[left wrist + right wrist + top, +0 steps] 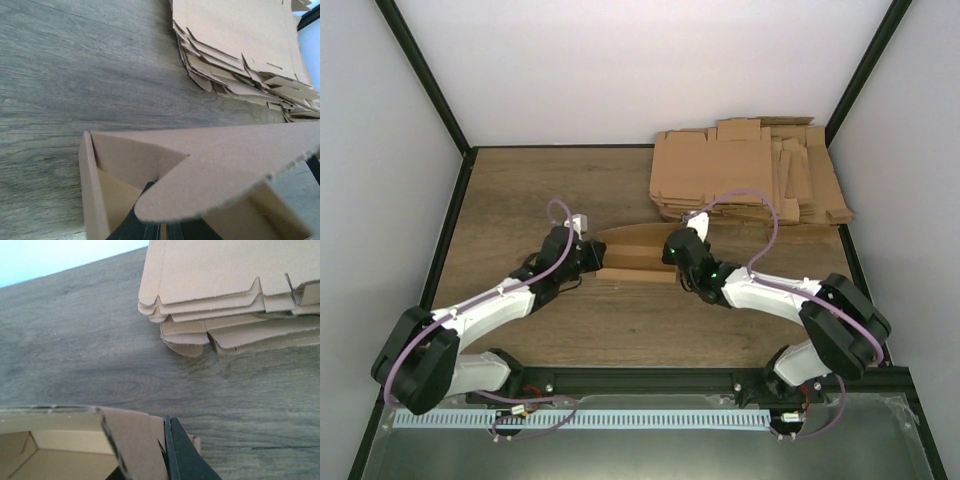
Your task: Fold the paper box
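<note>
The paper box (635, 252) is a shallow brown cardboard piece, partly folded, lying mid-table between both arms. My left gripper (584, 252) is at its left end, shut on the box. In the left wrist view a thin strip of cardboard sits between the dark fingers (150, 231), and a rounded flap of the paper box (225, 160) arches over them. My right gripper (674, 250) is at the right end, also shut on the box. In the right wrist view its black finger (182, 457) presses against an upright wall of the paper box (135, 445).
A pile of overlapping flat cardboard blanks (750, 175) lies at the back right of the wooden table (540, 200), just behind the right gripper. The same pile (235, 45) shows in the left wrist view, and the pile (225, 285) fills the top of the right wrist view. Black frame rails edge the table.
</note>
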Tool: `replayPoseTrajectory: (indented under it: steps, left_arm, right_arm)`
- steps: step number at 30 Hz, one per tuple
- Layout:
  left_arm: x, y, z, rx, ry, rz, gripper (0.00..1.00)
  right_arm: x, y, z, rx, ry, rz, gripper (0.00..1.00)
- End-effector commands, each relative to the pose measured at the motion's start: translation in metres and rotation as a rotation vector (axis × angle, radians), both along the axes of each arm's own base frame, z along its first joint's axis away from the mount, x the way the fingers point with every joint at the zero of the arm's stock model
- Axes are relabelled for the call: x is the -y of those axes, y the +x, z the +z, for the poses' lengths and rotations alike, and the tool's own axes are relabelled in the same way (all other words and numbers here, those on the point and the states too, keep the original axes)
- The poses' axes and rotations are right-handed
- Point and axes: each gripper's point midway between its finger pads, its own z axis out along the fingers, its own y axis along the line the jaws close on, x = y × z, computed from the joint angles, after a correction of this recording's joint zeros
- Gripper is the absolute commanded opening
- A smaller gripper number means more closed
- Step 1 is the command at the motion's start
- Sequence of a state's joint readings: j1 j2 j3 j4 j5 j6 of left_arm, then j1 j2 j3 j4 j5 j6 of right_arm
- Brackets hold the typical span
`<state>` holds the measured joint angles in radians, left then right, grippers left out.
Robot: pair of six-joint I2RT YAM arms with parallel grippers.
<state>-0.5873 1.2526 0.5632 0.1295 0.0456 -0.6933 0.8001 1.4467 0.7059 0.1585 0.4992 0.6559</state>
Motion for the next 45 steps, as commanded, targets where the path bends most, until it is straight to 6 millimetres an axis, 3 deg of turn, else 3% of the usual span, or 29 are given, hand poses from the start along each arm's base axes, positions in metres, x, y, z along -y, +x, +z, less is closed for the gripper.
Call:
replayPoseTrajectory:
  steps: [1,7,13,18,20,26,30,35,39,45]
  left_arm:
    - [0.017,-0.019,-0.013,-0.095,0.046,-0.12,0.06]
    - [0.021,-0.017,0.002,-0.088,0.035,-0.133,0.06]
    - [0.021,-0.026,-0.001,-0.11,0.045,-0.163,0.07]
    - [0.019,-0.032,0.004,-0.114,0.057,-0.186,0.19]
    - [0.016,-0.034,0.008,-0.108,0.07,-0.187,0.28]
    - [0.001,-0.049,0.024,-0.105,0.158,-0.22,0.75]
    - [-0.006,-0.06,0.056,-0.054,0.221,-0.286,0.98]
    - [-0.011,-0.065,0.099,0.013,0.29,-0.347,1.0]
    - [-0.001,-0.064,0.131,0.102,0.307,-0.438,1.0]
    - [0.019,-0.054,0.134,0.164,0.366,-0.586,1.0]
  right_arm:
    - [-0.03,-0.033,-0.04,-0.192,-0.028,0.148,0.01]
    - [-0.032,-0.035,-0.04,-0.238,-0.031,0.142,0.01]
    - [-0.029,-0.042,-0.041,-0.261,-0.03,0.155,0.01]
    - [-0.024,-0.048,-0.05,-0.267,-0.044,0.17,0.01]
    - [-0.022,-0.049,-0.053,-0.265,-0.053,0.172,0.01]
    - [-0.016,-0.051,-0.056,-0.241,-0.092,0.186,0.01]
    - [-0.015,-0.053,-0.055,-0.214,-0.108,0.219,0.01]
    - [-0.016,-0.054,-0.056,-0.199,-0.109,0.244,0.01]
    - [-0.016,-0.057,-0.061,-0.195,-0.117,0.265,0.01]
    - [-0.013,-0.058,-0.06,-0.155,-0.15,0.298,0.01]
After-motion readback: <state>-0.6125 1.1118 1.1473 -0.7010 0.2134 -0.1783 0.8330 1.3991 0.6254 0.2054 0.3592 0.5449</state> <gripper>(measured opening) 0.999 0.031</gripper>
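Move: The left hand's shut fingers are in the box's left end; the box's middle lies about 7 cm to its right, 1 cm back and 6 cm below. The box's front wall is some 5 cm back, 7 cm right and 7 cm down. The right hand pinches the flap at the box's right end, the box's middle 6 cm to its left, 2 cm back and 6 cm lower. From that hand the cardboard stack is centred roughly 21 cm ahead, 20 cm right and 9 cm down. Back about 5 cm, then steeply up some 14 cm, the left hand opens wide, comes free of the box's left end and swings clockwise roughly 25 degrees. The right hand keeps its pinch on the right-end flap, sinks 1 cm, then draws the box back and a little left, turning counter-clockwise. ##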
